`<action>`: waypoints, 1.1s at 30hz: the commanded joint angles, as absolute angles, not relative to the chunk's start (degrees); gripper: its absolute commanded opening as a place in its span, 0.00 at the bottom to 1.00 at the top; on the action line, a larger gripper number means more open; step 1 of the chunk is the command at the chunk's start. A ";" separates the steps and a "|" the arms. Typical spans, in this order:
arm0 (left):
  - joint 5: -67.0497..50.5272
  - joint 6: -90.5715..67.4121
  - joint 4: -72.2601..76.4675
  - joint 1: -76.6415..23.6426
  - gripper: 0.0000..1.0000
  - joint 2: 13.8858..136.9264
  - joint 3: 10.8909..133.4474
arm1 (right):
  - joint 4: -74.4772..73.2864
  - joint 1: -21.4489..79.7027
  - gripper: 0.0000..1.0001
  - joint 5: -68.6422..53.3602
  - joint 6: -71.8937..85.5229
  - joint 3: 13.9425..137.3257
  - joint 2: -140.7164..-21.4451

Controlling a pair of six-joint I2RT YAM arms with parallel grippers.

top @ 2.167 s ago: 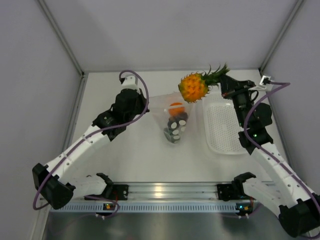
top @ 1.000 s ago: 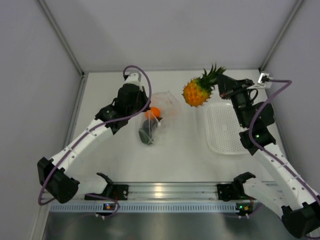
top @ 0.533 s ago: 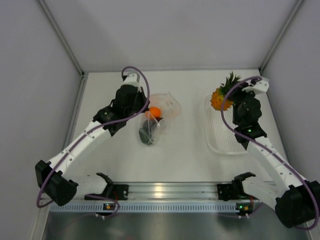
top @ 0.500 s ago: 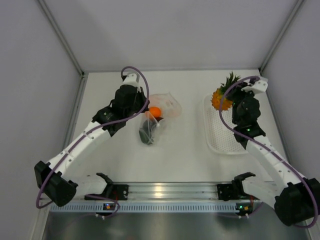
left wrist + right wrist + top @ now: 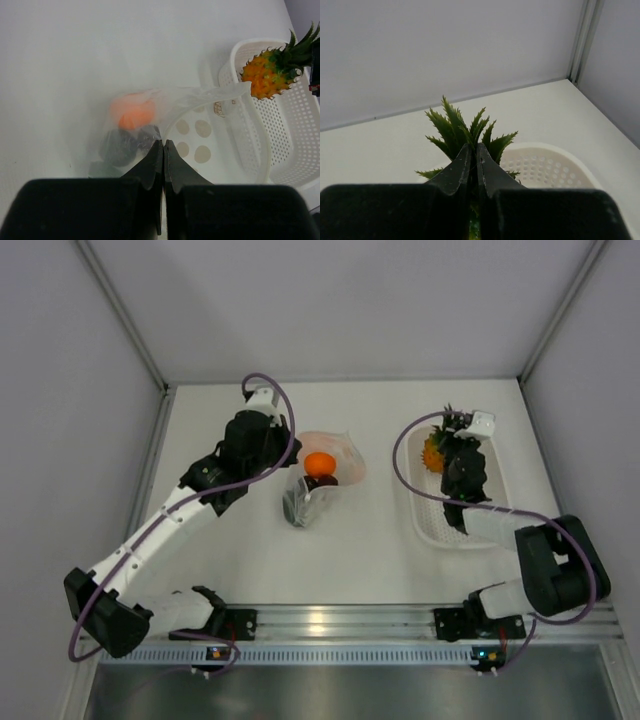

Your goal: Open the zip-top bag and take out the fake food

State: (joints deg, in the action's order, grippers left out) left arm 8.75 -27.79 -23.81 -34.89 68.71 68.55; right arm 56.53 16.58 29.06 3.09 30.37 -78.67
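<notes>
The zip-top bag (image 5: pixel 338 462) lies at the table's middle, and my left gripper (image 5: pixel 293 468) is shut on its clear plastic edge (image 5: pixel 200 94). A round orange fruit (image 5: pixel 132 112) and dark pieces (image 5: pixel 119 147) of the fake food show through the film. The pineapple (image 5: pixel 433 453) is out of the bag and hangs low in the far end of the white basket (image 5: pixel 455 515). My right gripper (image 5: pixel 474 147) is shut on its green crown (image 5: pixel 451 122). The pineapple's orange body (image 5: pixel 265 80) shows in the left wrist view.
The white perforated basket (image 5: pixel 285 135) stands at the right, close to the right wall. Grey walls (image 5: pixel 90 360) enclose the table at the left, back and right. The rail with both arm bases (image 5: pixel 330 625) runs along the near edge.
My right arm has swung the pineapple from above the table's middle to the right and lowered it into the basket. The left gripper has stayed nearly in place, while the bag has shifted a little leftward.
</notes>
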 commanded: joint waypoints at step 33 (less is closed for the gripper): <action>8.26 -28.21 -22.50 -34.63 0.00 65.92 65.83 | 2.21 15.82 0.99 10.83 18.18 53.43 -63.20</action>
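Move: In over the basket's far left part, the right hand holds the pineapple by its leaves, with the fruit's body about 7 cm below, 4 cm back and 4 cm left of it. The basket's middle is some 7 cm back, 2 cm right and 13 cm down. The orange in the bag lies about 34 cm left, 3 cm back and 10 cm down. From the left hand, the basket's middle is roughly 42 cm right, 2 cm ahead and 19 cm down. Lowering the pineapple the last 3 cm or so into the basket, the right hand opens wide to release the leaves, draws back some 3 cm, then climbs about 11 cm away from it, drifting left and turning slightly counter-clockwise at the end. The left hand keeps its pinch on the bag's rim, sinking nearly 2 cm and easing back a little. ##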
